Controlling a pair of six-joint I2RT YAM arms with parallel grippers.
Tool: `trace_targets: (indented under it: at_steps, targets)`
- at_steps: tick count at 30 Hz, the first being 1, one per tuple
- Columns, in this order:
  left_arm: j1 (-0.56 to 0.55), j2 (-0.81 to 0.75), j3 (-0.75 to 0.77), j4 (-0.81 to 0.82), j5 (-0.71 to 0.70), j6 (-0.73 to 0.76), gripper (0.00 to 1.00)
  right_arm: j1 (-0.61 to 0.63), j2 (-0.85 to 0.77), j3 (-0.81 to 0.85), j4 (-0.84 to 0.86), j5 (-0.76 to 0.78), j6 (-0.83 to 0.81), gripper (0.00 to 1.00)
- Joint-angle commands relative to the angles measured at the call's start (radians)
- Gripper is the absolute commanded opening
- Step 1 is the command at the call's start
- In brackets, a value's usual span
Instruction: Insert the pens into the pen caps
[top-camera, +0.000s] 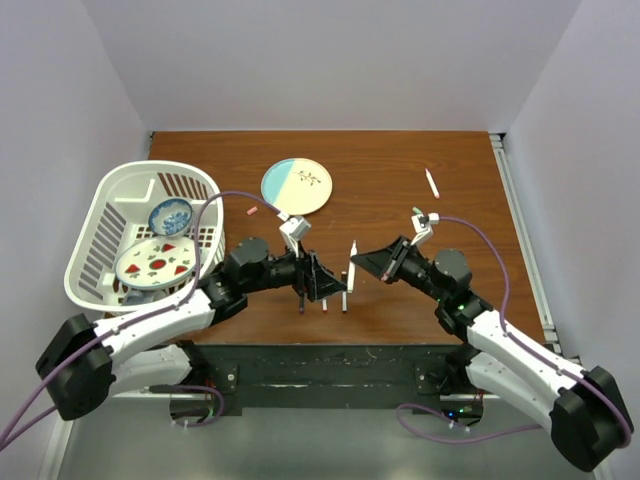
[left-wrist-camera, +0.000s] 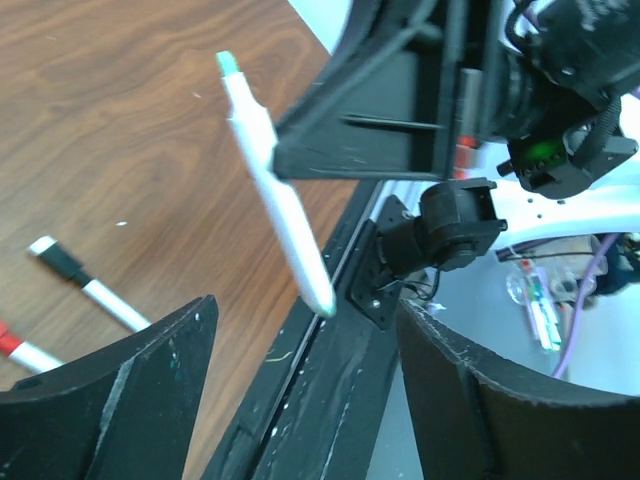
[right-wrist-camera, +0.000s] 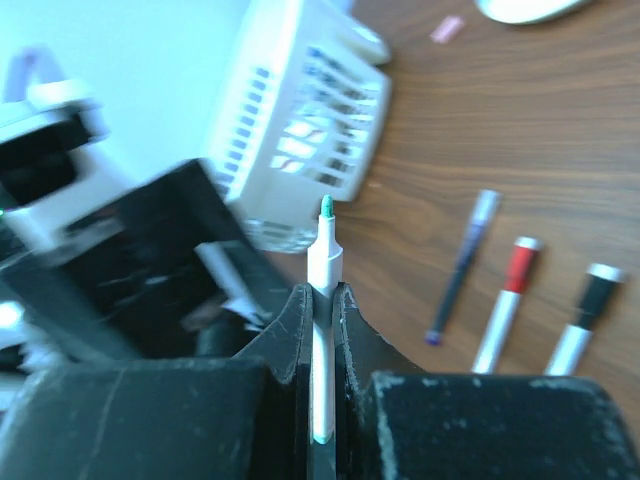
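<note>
My right gripper (top-camera: 362, 262) (right-wrist-camera: 320, 292) is shut on a white pen with a bare green tip (top-camera: 352, 260) (right-wrist-camera: 323, 255) (left-wrist-camera: 268, 178), which it holds above the table. My left gripper (top-camera: 330, 280) (left-wrist-camera: 305, 330) faces it, open, with the pen's rear end just ahead of its jaws and untouched. On the table below lie a dark purple pen (right-wrist-camera: 460, 265), a red-capped pen (right-wrist-camera: 505, 310) (left-wrist-camera: 20, 345) and a black-capped pen (right-wrist-camera: 582, 315) (left-wrist-camera: 80, 280). A loose pink pen cap (top-camera: 251, 211) (right-wrist-camera: 447, 28) lies near the basket. Another white pen (top-camera: 432, 183) lies far right.
A white basket (top-camera: 110, 200) (right-wrist-camera: 300, 120) with a blue bowl (top-camera: 170, 215) and a patterned plate (top-camera: 155, 264) stands at the left. A blue-and-cream plate (top-camera: 297, 186) sits at the back middle. The table's near edge (left-wrist-camera: 330, 300) runs nearer to me than the grippers.
</note>
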Motion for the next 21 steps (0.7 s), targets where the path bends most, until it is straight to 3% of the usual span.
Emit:
trace_targets:
  at_steps: [1,14,17,21]
  targets:
    - [0.002,0.086,0.052,0.203,0.090,-0.043,0.75,0.029,-0.075,-0.026,0.136,0.000,0.082,0.00]
    - [0.000,0.212,0.101,0.410,0.187,-0.116,0.65,0.058,-0.121,-0.051,0.150,-0.012,0.080,0.00]
    - [0.002,0.232,0.109,0.430,0.202,-0.131,0.58,0.060,-0.127,-0.054,0.153,-0.009,0.077,0.00]
    - [0.002,0.258,0.098,0.478,0.237,-0.161,0.37,0.061,-0.130,-0.056,0.154,-0.006,0.074,0.00]
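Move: Held out some 6 cm to the right of the half-open left gripper, 5 cm ahead and about 2 cm higher, is the white pen with green ends, its tip pointing forward. The right hand already pinches this pen near its middle. On the table some 17 cm below the left hand and 5 cm ahead, the black-capped marker lies 4 cm to the right, the red-capped one 2 cm to the left. Closing in on the rear end of the white pen, the left hand goes about 4 cm right, dipping slightly and then rising to some 3 cm above its start. It swings about 10 degrees clockwise, tips its fingers up as much, and partly closes them. The right hand keeps its pinch, lifts the pen about 4 cm while drawing it back 3 cm, then all but stops. ##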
